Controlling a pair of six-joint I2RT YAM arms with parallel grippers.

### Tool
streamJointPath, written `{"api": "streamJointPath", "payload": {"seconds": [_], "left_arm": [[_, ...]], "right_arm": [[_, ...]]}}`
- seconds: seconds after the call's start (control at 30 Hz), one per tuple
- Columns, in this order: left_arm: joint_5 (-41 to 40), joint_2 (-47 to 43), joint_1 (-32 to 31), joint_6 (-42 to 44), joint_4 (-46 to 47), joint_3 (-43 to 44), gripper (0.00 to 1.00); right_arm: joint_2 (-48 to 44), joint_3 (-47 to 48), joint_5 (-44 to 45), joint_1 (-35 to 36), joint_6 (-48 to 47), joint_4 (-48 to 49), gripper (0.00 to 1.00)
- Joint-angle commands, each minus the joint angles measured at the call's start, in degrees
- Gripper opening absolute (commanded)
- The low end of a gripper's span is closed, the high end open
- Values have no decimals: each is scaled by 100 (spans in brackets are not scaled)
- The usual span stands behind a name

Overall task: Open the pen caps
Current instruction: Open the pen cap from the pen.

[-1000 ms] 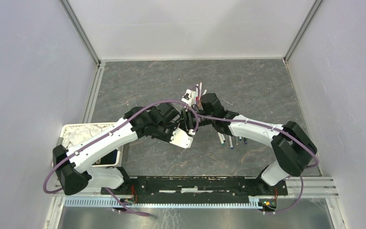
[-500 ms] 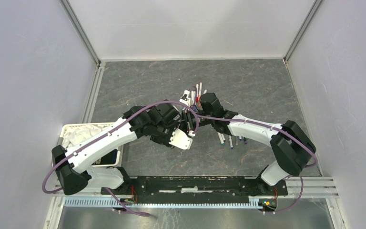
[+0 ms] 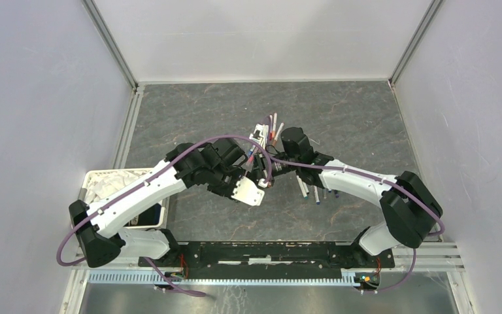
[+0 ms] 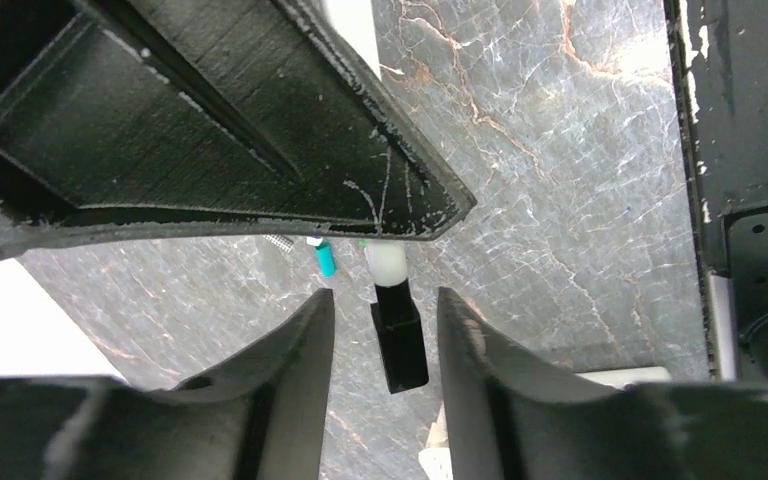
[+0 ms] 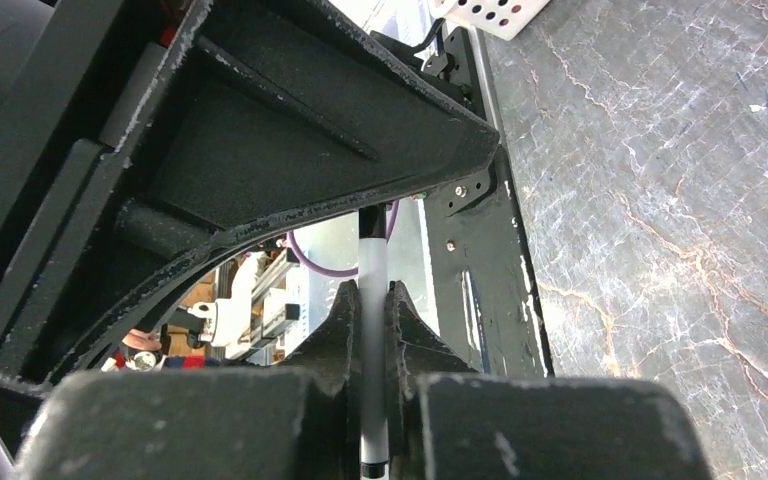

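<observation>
My right gripper (image 5: 371, 290) is shut on the white barrel of a pen (image 5: 372, 262), held above the table between the two arms. In the left wrist view that pen's barrel (image 4: 385, 265) ends in a black pen cap (image 4: 398, 345). The cap sits in the gap of my left gripper (image 4: 385, 297), which is open, and neither finger touches it. From above, the left gripper (image 3: 253, 173) and right gripper (image 3: 273, 171) face each other tip to tip at mid-table.
Several pens (image 3: 271, 125) lie bunched just behind the grippers, and more pens (image 3: 314, 188) under the right forearm. A small teal piece (image 4: 326, 260) lies on the table below. A white bin (image 3: 114, 183) stands by the left arm's base. The black front rail (image 3: 268, 252) runs along the near edge.
The left gripper has opened and let go of the pen's capped end, and the right gripper has shut on the barrel. The right arm's forearm and elbow have shifted slightly right.
</observation>
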Motion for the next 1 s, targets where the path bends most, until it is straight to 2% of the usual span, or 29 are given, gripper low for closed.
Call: {"api": "streamJointPath", "payload": {"seconds": [0.0, 0.07, 0.27, 0.3, 0.37, 0.43, 0.5, 0.67, 0.73, 0.77, 0.83, 0.87, 0.9, 0.97], "left_arm": [[112, 0, 6, -18, 37, 214, 41], [137, 0, 6, -37, 82, 227, 30], [458, 50, 10, 85, -134, 180, 10], [472, 60, 7, 108, -155, 169, 9], [479, 70, 6, 149, -154, 173, 3], [443, 91, 6, 177, -143, 185, 2], [355, 112, 6, 204, -132, 185, 2], [164, 72, 83, 305, -98, 150, 2], [112, 62, 173, 378, -62, 118, 2], [110, 62, 239, 404, -38, 117, 2], [146, 84, 361, 452, -19, 145, 2], [161, 106, 411, 462, -4, 156, 2], [155, 129, 426, 461, 7, 173, 2], [187, 139, 428, 452, 48, 187, 2]], "right_arm": [[-164, 74, -173, -44, -232, 37, 0], [-149, 92, -162, -43, -262, -11, 0], [-52, 207, -109, -43, -415, -187, 0], [-13, 233, -108, -46, -408, -192, 4], [86, 323, -99, -26, -329, -124, 24], [208, 497, -117, 31, -257, -69, 33], [319, 627, -117, 88, -250, -76, 32], [316, 663, -142, 110, -503, -308, 6], [257, 605, -184, 108, -656, -471, 3], [216, 556, -210, 118, -690, -513, 5], [149, 450, -266, 127, -738, -547, 23], [110, 407, -251, 126, -740, -547, 29], [92, 376, -221, 132, -724, -527, 32], [89, 348, -183, 141, -634, -413, 33]]}}
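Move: The pen's black cap sits between the left hand's half-open fingers, practically at the hand point, and about 3 cm to the left and 2 cm back of the right hand, which is shut on the pale barrel. The teal loose cap lies on the table some 12 cm left, 3 cm ahead and 17 cm below the left hand. The unopened pens lie roughly 12 cm ahead, 4 cm right and 18 cm below the right hand. The left hand stays nearly in place over the first part and closes its fingers from about half open to pinch the black cap, then keeps that grip while easing forward and to the left by about 1 cm at the end. With the cap held, the right hand loosens its grip on the barrel and shifts about 1 cm left along it towards the left hand, nearly shuts its fingers, then opens them again to about a third, its wrist hardly turning. ##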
